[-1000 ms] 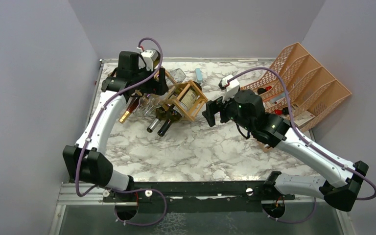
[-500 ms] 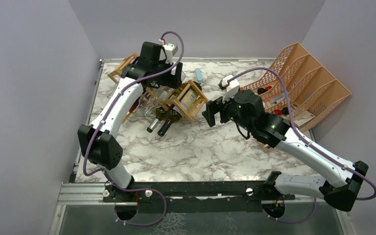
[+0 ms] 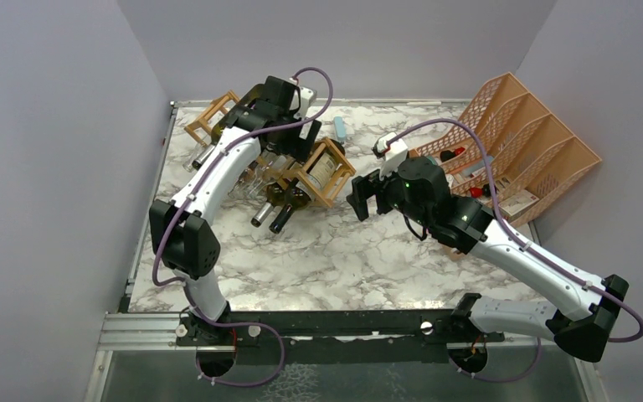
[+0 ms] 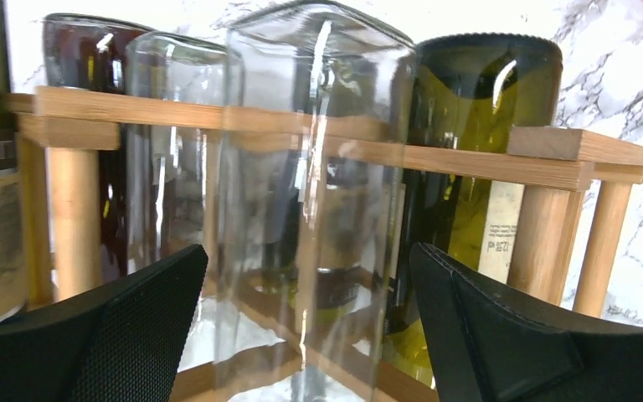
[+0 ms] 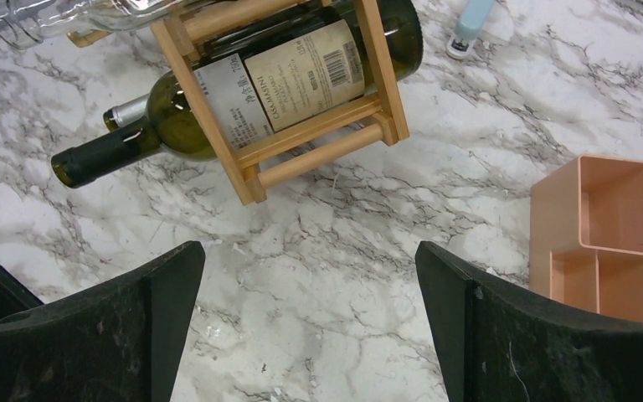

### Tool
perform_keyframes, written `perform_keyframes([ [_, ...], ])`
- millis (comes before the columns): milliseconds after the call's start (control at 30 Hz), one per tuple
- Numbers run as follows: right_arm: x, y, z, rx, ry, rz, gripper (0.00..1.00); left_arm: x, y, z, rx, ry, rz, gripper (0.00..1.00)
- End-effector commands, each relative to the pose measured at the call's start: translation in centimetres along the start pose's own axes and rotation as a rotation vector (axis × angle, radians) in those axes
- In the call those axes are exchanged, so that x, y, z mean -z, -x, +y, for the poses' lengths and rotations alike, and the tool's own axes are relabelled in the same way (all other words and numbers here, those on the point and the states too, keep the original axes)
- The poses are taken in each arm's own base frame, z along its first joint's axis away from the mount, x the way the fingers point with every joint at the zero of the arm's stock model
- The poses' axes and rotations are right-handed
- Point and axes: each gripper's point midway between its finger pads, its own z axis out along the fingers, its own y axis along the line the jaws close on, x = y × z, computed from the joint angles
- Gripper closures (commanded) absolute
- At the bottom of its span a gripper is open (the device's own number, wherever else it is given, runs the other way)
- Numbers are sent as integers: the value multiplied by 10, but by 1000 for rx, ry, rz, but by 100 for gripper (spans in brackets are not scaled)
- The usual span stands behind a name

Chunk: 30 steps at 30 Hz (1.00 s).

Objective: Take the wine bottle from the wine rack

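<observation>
The light wooden wine rack [image 3: 332,177] lies tilted at the back of the marble table [image 3: 335,251], with several bottles in its cells. My left gripper [image 3: 295,141] hangs over its far side. In the left wrist view it is open [image 4: 310,260], its fingers standing either side of a clear glass bottle's base [image 4: 314,126] with small gaps. A green wine bottle [image 4: 477,142] sits right of it behind the rack bar [image 4: 486,163]. My right gripper [image 3: 367,194] is open over bare marble [image 5: 310,327], just near of a labelled green wine bottle [image 5: 301,75] in the rack's end cell [image 5: 251,172].
A peach mesh file organizer [image 3: 527,142] stands at the back right, and its corner [image 5: 611,234] shows close to my right fingers. A small pale blue object [image 3: 340,128] lies behind the rack. Bottle necks [image 3: 272,215] stick out toward the table's middle. Grey walls close in three sides.
My left arm has swung right from the rack's left end to its far side, uncovering that end. The right arm has hardly moved.
</observation>
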Motion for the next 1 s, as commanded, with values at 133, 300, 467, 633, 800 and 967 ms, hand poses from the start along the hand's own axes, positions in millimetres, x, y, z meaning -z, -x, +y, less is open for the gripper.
perform_keyframes([
  [133, 5, -2, -3, 3, -13, -1, 1, -11, -9, 3, -83, 101, 81, 4],
  [300, 8, -3, -5, -1, -20, -6, 1, -11, -11, 5, -87, 120, 86, 13],
  [467, 9, -4, -5, -2, -22, -5, 1, -5, -5, 8, -93, 142, 67, 25],
  [633, 11, -2, -5, -7, -18, -9, 1, 13, 15, 8, -85, 151, 0, 39],
  [800, 12, -1, -5, -12, -16, -15, 1, 31, 30, 11, -69, 169, -62, 50],
  [967, 12, -2, -4, -16, -12, -15, 1, 48, 42, 10, -50, 163, -123, 58],
])
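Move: The clear wine bottle lying on top of the rack already sits between the left hand's open fingers, its middle some 3 cm below, 2 cm back and 3 cm to the left. The brown-labelled bottle lies about 13 cm left, 5 cm forward and 4 cm lower; the green bottle is roughly 6 cm back, 3 cm right and 10 cm lower. From the right hand the clear bottle is about 9 cm ahead, 20 cm left and 8 cm lower. The clear wine bottle's body is taken between the left fingers: the hand sinks about 2 cm around it, rolling some 10 degrees with its left side rising, then pinches it from both sides. Keeping that grip, the hand draws straight up about 2 cm, back to its starting height. ##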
